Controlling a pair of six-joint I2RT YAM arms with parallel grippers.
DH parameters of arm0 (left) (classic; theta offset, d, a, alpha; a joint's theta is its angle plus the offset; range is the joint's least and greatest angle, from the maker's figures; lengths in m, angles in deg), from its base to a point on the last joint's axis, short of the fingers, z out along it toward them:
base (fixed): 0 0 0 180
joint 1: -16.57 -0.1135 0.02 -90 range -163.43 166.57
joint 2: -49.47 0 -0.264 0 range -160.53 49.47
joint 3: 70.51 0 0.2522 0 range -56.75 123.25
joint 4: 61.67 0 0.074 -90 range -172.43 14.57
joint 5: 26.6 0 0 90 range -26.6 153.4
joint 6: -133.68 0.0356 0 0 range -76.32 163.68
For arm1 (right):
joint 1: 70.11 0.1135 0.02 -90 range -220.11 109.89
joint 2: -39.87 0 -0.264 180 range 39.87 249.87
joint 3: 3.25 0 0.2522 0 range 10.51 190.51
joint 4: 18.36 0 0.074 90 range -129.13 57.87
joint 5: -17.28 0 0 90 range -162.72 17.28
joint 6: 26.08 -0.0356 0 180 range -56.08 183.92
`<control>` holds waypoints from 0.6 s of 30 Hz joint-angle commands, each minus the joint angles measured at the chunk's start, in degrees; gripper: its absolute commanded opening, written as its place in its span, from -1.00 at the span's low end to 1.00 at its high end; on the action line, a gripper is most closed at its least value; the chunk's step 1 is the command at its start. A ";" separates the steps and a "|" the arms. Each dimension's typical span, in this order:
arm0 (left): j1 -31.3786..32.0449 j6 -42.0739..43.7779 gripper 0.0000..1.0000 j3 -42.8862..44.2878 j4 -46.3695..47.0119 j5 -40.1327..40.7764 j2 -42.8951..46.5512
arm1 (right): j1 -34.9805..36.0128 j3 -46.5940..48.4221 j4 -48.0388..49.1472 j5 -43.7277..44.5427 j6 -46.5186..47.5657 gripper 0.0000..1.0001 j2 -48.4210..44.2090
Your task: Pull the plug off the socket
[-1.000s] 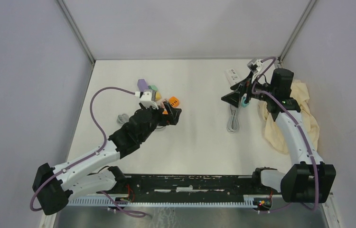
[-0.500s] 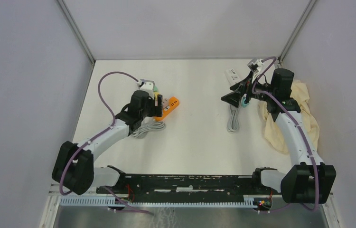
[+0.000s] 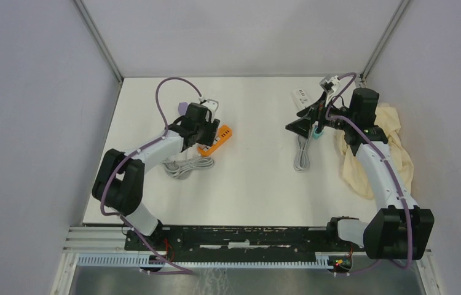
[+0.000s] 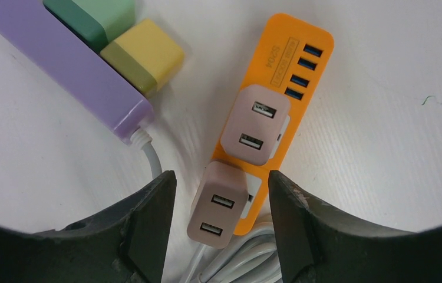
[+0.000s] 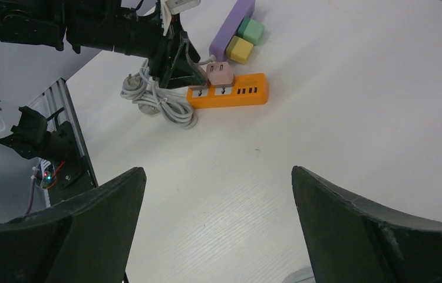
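The orange socket strip (image 4: 277,59) lies flat on the white table with two beige USB plugs in it. My left gripper (image 4: 221,183) hangs tilted over the nearer plug (image 4: 218,203), one dark finger on each side. A gap shows on both sides, so it is open and touches nothing. The second plug (image 4: 256,124) sits just beyond. From above, the left gripper (image 3: 211,132) covers the strip's (image 3: 222,135) left end. My right gripper (image 3: 299,127) hovers open and empty at the far right, looking across at the strip (image 5: 248,94).
A purple strip (image 4: 65,59) with a green (image 4: 98,17) and a yellow plug (image 4: 145,56) lies just left of the orange one. Coiled grey cable (image 3: 185,166) lies nearer. A white strip (image 3: 302,97), its cable (image 3: 302,157) and a beige cloth (image 3: 388,153) are on the right.
The left arm has swung its elbow forward and in toward the middle and its wrist has moved back and left, settling over the orange strip's left end. The right arm has stayed still.
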 commanded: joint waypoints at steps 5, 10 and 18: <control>-0.19 3.03 0.30 3.73 -6.66 0.88 -0.62 | -0.13 0.62 1.96 -2.21 -0.42 0.99 0.69; 0.01 3.49 0.03 5.09 -7.35 -2.23 -3.73 | -0.17 0.66 1.77 -2.31 -0.43 0.99 0.55; 4.51 4.72 -0.88 7.28 -3.58 -5.39 -3.82 | -0.18 0.88 1.47 -2.35 -0.14 0.99 0.46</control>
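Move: The near pink plug on the orange socket strip is almost between the left fingertips, about 1 cm back and 3 cm below the hand point. The second pink plug lies some 2 cm ahead, 3 cm right and 3 cm down, the yellow cube 6 cm ahead and 1 cm left, the purple block's middle 8 cm ahead and 6 cm left, both 4 cm below. From the right hand the near plug is some 7 cm ahead, 31 cm left and 21 cm down. Sink the left gripper about 1.5 cm and ease it back roughly 1 cm, tipping the fingers some 5 degrees steeper, so that the pads come down on either side of the near pink plug. Then shut the half-open fingers to about half their gap and pinch the plug by its two sides, drifting slightly right as they close. ##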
